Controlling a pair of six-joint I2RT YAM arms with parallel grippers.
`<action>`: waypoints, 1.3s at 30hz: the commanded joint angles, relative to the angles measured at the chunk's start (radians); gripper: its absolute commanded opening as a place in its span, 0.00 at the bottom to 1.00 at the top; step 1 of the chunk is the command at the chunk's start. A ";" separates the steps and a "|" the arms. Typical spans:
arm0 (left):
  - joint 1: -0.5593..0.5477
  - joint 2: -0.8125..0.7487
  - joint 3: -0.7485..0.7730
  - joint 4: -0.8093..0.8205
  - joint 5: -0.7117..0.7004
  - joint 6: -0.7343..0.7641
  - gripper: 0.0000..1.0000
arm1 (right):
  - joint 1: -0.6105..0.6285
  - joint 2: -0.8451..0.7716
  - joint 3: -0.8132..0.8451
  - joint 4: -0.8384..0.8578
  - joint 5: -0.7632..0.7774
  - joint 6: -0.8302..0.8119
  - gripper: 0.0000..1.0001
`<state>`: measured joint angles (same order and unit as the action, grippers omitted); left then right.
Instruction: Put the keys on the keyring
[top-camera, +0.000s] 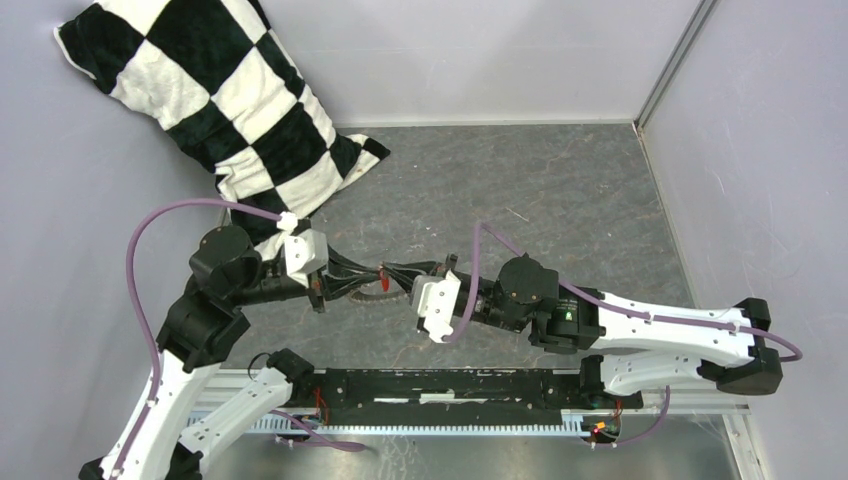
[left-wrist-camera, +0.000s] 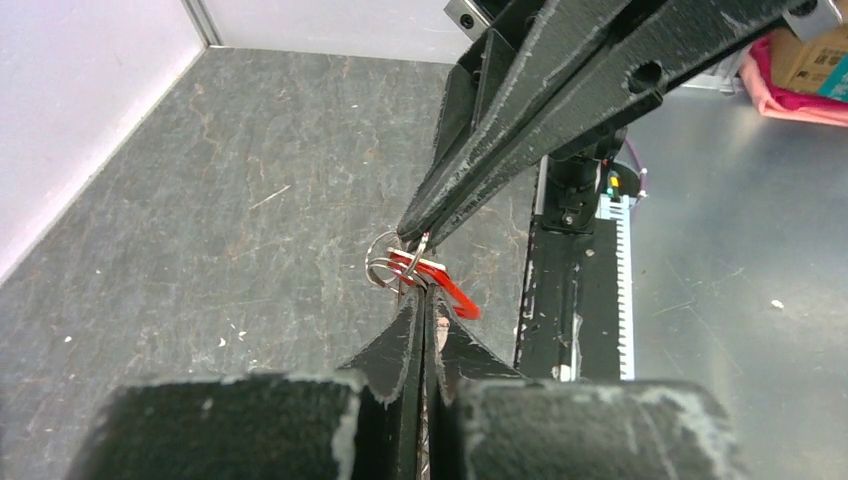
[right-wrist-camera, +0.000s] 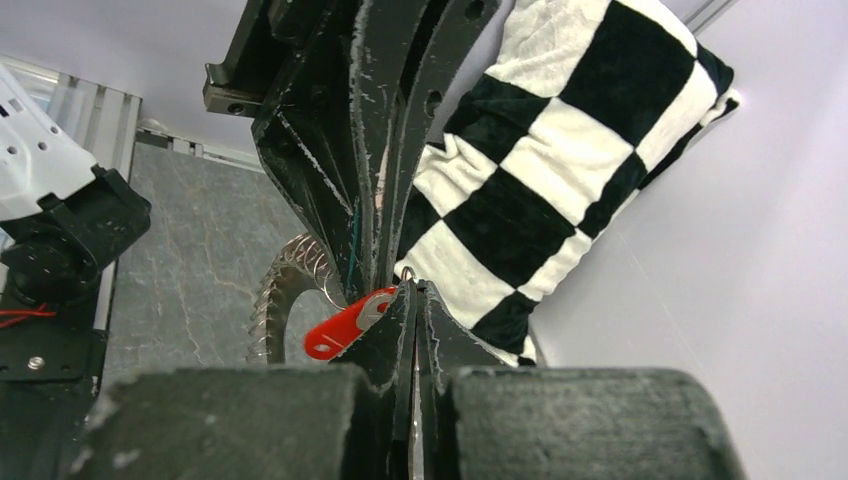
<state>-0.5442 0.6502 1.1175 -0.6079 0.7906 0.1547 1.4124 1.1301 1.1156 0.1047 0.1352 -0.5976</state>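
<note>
Both grippers meet tip to tip above the middle of the table. My left gripper (top-camera: 378, 277) (left-wrist-camera: 421, 297) is shut, with a thin toothed strip of metal showing between its jaws. The keyring (right-wrist-camera: 283, 288), a coiled grey wire band bent in a loop, hangs behind its fingers, and small wire loops (left-wrist-camera: 384, 263) stick out at its tips. My right gripper (top-camera: 392, 284) (right-wrist-camera: 410, 288) is shut on a thin silvery blade. The red-headed key (right-wrist-camera: 341, 327) (left-wrist-camera: 446, 285) juts out sideways from its tips, pressed against the left gripper's tips.
A black and white chequered pillow (top-camera: 220, 90) (right-wrist-camera: 560, 170) leans in the far left corner. The black base rail (top-camera: 450, 385) (left-wrist-camera: 575, 300) runs along the near edge, below the grippers. Pale walls close in the far side and the right side.
</note>
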 joint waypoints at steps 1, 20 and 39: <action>0.007 -0.023 -0.011 -0.002 0.038 0.119 0.02 | -0.032 -0.031 0.000 0.094 -0.038 0.085 0.01; 0.007 -0.106 -0.037 -0.006 0.063 0.330 0.02 | -0.195 0.002 0.010 0.035 -0.185 0.371 0.01; 0.007 -0.013 -0.022 -0.243 -0.060 0.578 0.92 | -0.228 -0.050 -0.035 0.082 -0.417 0.277 0.01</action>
<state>-0.5388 0.5827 1.0702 -0.7456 0.6872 0.5812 1.1934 1.1107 1.0729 0.1139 -0.1715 -0.2863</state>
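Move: The two shut grippers meet nearly tip to tip. The red-tagged keys dangle about 2 cm back of the left fingertips and 2 cm below, some 1 cm to their right. The big coiled keyring hangs under the left tips, its middle roughly 3 cm back and 6 cm below. From the right tips the keys lie 2 cm back, 1 cm left and 2 cm below. Right, still pinching, goes about 4 cm forward, half back; left opens, releasing the keyring, and sinks 3 cm. ##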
